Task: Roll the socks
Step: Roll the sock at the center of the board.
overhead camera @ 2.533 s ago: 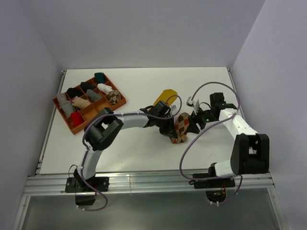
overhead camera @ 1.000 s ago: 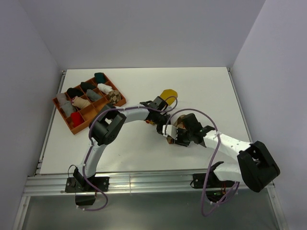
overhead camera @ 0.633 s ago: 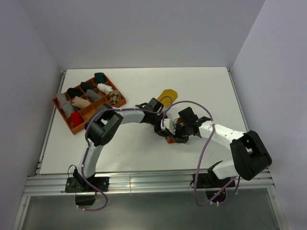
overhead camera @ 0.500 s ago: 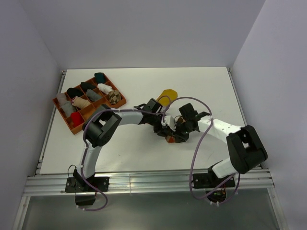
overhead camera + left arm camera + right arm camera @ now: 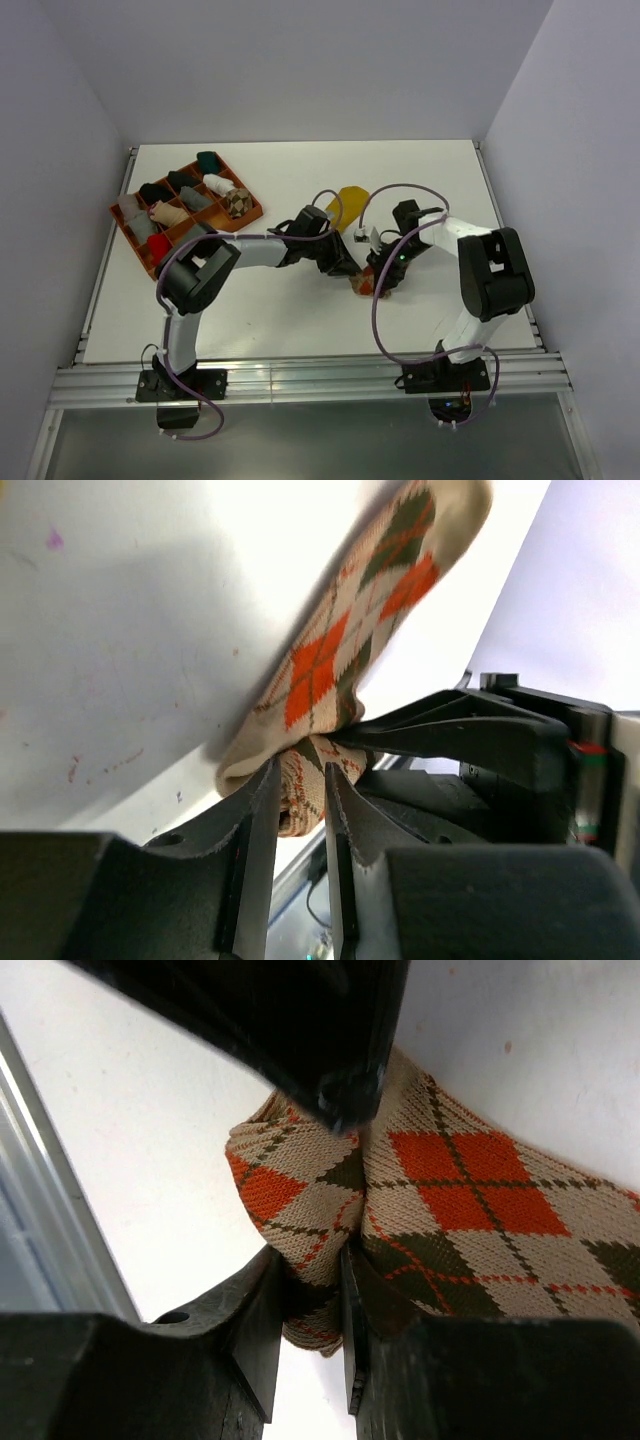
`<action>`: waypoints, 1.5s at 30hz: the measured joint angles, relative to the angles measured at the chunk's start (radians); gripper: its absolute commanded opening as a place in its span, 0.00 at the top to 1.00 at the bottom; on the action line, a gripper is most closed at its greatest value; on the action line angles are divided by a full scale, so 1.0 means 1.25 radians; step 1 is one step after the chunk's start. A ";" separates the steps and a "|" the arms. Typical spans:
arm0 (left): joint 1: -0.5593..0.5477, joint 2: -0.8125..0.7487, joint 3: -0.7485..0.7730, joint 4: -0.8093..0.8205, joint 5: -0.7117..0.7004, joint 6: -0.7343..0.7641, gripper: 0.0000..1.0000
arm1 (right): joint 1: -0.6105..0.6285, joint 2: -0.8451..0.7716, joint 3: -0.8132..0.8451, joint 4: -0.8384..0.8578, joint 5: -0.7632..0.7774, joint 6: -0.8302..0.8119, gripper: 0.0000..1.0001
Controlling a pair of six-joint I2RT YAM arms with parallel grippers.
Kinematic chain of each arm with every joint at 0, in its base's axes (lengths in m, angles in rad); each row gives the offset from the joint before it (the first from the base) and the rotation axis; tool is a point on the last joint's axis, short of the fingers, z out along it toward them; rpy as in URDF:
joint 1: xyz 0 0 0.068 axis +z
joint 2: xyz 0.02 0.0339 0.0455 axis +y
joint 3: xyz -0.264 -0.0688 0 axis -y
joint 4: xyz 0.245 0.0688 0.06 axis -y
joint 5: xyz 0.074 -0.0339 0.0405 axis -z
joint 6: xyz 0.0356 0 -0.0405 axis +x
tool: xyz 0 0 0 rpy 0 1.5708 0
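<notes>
The orange-brown-cream argyle sock [image 5: 368,284] lies partly rolled on the white table, between both grippers. My left gripper [image 5: 343,264] is part open at its rolled end; in the left wrist view the roll [image 5: 300,792] lies just past the fingertips while the flat part of the sock [image 5: 345,650] stretches away. From the right, my right gripper [image 5: 384,266] is shut on a fold of the same sock [image 5: 318,1230]. The mustard yellow sock [image 5: 350,197] lies flat just beyond them. A brown-and-cream argyle bundle [image 5: 237,201] sits in the tray.
An orange compartment tray [image 5: 252,213] at the back left holds several small bundles in black, grey, white, teal and red. The two arms meet side by side at mid-table, their jaws close together at the sock.
The right arm has come down at the right of the sock and closed on a fold. The left jaws have widened and now stand part open at the rolled end.
</notes>
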 measured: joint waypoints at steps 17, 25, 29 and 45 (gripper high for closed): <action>-0.021 -0.047 -0.002 0.049 -0.152 0.386 0.67 | -0.096 0.235 0.179 -0.287 -0.083 -0.064 0.74; -0.069 -0.059 -0.003 0.096 -0.083 0.606 0.54 | -0.100 0.273 0.208 -0.344 -0.074 -0.084 0.73; -0.085 -0.059 -0.014 0.119 -0.031 0.661 0.48 | -0.103 0.299 0.228 -0.372 -0.075 -0.097 0.73; -0.147 -0.040 -0.025 0.139 0.005 0.741 0.43 | -0.105 0.324 0.245 -0.412 -0.065 -0.111 0.72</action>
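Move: Right in its own fingers, the right hand has the near, rolled end of the argyle sock; the roll's middle is level with it, about 3 cm left and 1 cm lower. The flat rest of that sock lies some 6 cm ahead and 3 cm right of this hand. From the left hand the roll is about 7 cm right, 3 cm back and 4 cm down, the yellow sock roughly 14 cm ahead, 4 cm left and 5 cm below. Keeping its pinch on the roll, the right hand drags it about 3 cm right and back while turning some 30 degrees, fingertips swinging back towards the base. The left hand goes 3 cm forward, then lifts slightly and sweeps about 8 cm back and 5 cm right, round to the roll's left end, its wrist swinging far round to point forward-right and its fingers opening wider. ##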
